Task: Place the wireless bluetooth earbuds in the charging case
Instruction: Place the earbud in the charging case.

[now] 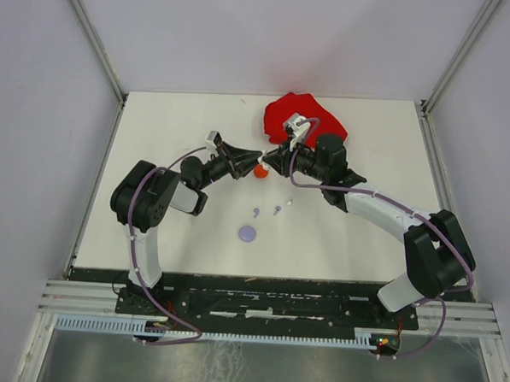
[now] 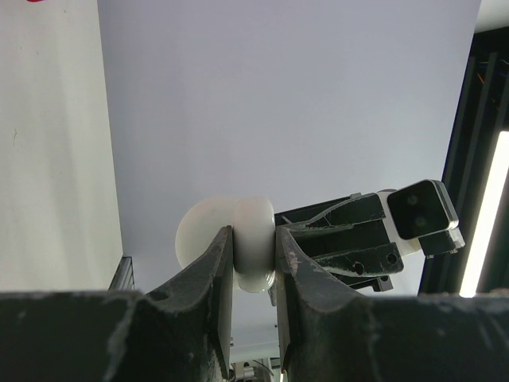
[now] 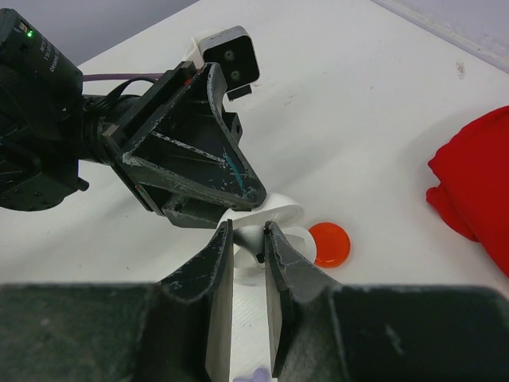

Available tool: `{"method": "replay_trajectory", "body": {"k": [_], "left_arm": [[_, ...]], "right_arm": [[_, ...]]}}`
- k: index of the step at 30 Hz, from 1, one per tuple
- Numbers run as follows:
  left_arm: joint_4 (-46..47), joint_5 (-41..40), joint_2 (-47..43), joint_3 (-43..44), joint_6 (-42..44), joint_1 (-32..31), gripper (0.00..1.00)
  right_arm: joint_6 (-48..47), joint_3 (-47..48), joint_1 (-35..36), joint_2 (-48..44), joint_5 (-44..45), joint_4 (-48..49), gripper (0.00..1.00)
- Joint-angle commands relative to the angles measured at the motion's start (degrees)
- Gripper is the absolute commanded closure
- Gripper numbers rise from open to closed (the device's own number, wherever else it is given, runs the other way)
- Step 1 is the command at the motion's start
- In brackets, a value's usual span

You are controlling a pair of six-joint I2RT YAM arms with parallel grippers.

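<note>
A white charging case [image 2: 199, 231] is clamped in my shut left gripper [image 2: 253, 235] and held above the table. In the right wrist view the case [image 3: 288, 215] stands open, its two halves spread. My right gripper [image 3: 248, 231] is shut on the edge of the open case. From above, both grippers meet tip to tip, the left gripper [image 1: 253, 156] against the right gripper [image 1: 270, 160]. Two lilac earbuds [image 1: 256, 212] [image 1: 277, 210] lie loose on the table nearer the arm bases.
A red round case [image 1: 261, 170] lies just below the meeting grippers, also seen as the red case [image 3: 329, 243]. A lilac round case [image 1: 248, 233] sits nearer the bases. A crumpled red cloth [image 1: 306, 117] lies at the back, behind the right arm.
</note>
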Motion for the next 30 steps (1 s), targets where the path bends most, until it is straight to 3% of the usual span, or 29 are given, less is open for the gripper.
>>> {"method": "replay_trajectory", "body": {"k": [1,5,8,14,21,30], "left_arm": [[3.0,0.5,-1.1,2.3,-2.4,-0.2,0.97],[2.9,0.4,-1.2,2.8,-2.4,-0.2,0.97],[2.7,0.4,-1.3,2.9,-2.3,-0.3,0.97],[2.0,0.5,-1.0,2.8,-1.6,-0.2,0.97],[3.0,0.2,0.2,1.7,-1.5,0.0,0.97],[5.4,-0.2,0.1,-1.4,-1.8,4.3,0.97]], "right_arm": [[-0.8,-0.5,0.3,-1.1,-1.5,1.0,0.92],[-0.8,-0.5,0.3,-0.9,-2.0,0.6,0.86],[-0.7,-0.3,0.3,-1.1,-2.1,0.5,0.7],[1.1,-0.1,0.3,-2.0,-1.2,2.2,0.47],[7.0,-2.3,-0.1,-7.5,7.8,9.2,0.29],[9.5,4.6,-0.3,-11.8,27.5,-21.8,0.22]]}}
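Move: The open white charging case is still pinched in my left hand, its middle about 2 cm to the right of that hand's point. My right hand has the white earbud already at the tray: the case's middle is roughly 1 cm ahead, 1 cm left and 1 cm below. On the table, some 17 cm under my right hand, the orange disc lies about 10 cm ahead and 2 cm left, the loose white earbud level ahead-wise and 7 cm right. My right hand stays at the tray at first, easing down only a hair, then opens its fingers wide and lets go of the earbud. Next it pulls up about 5 cm and some 5 cm to the right, away from the case, yawing clockwise about 15 degrees. My left hand keeps its pinch on the case and carries it a centimetre or two left and forward at the end. ##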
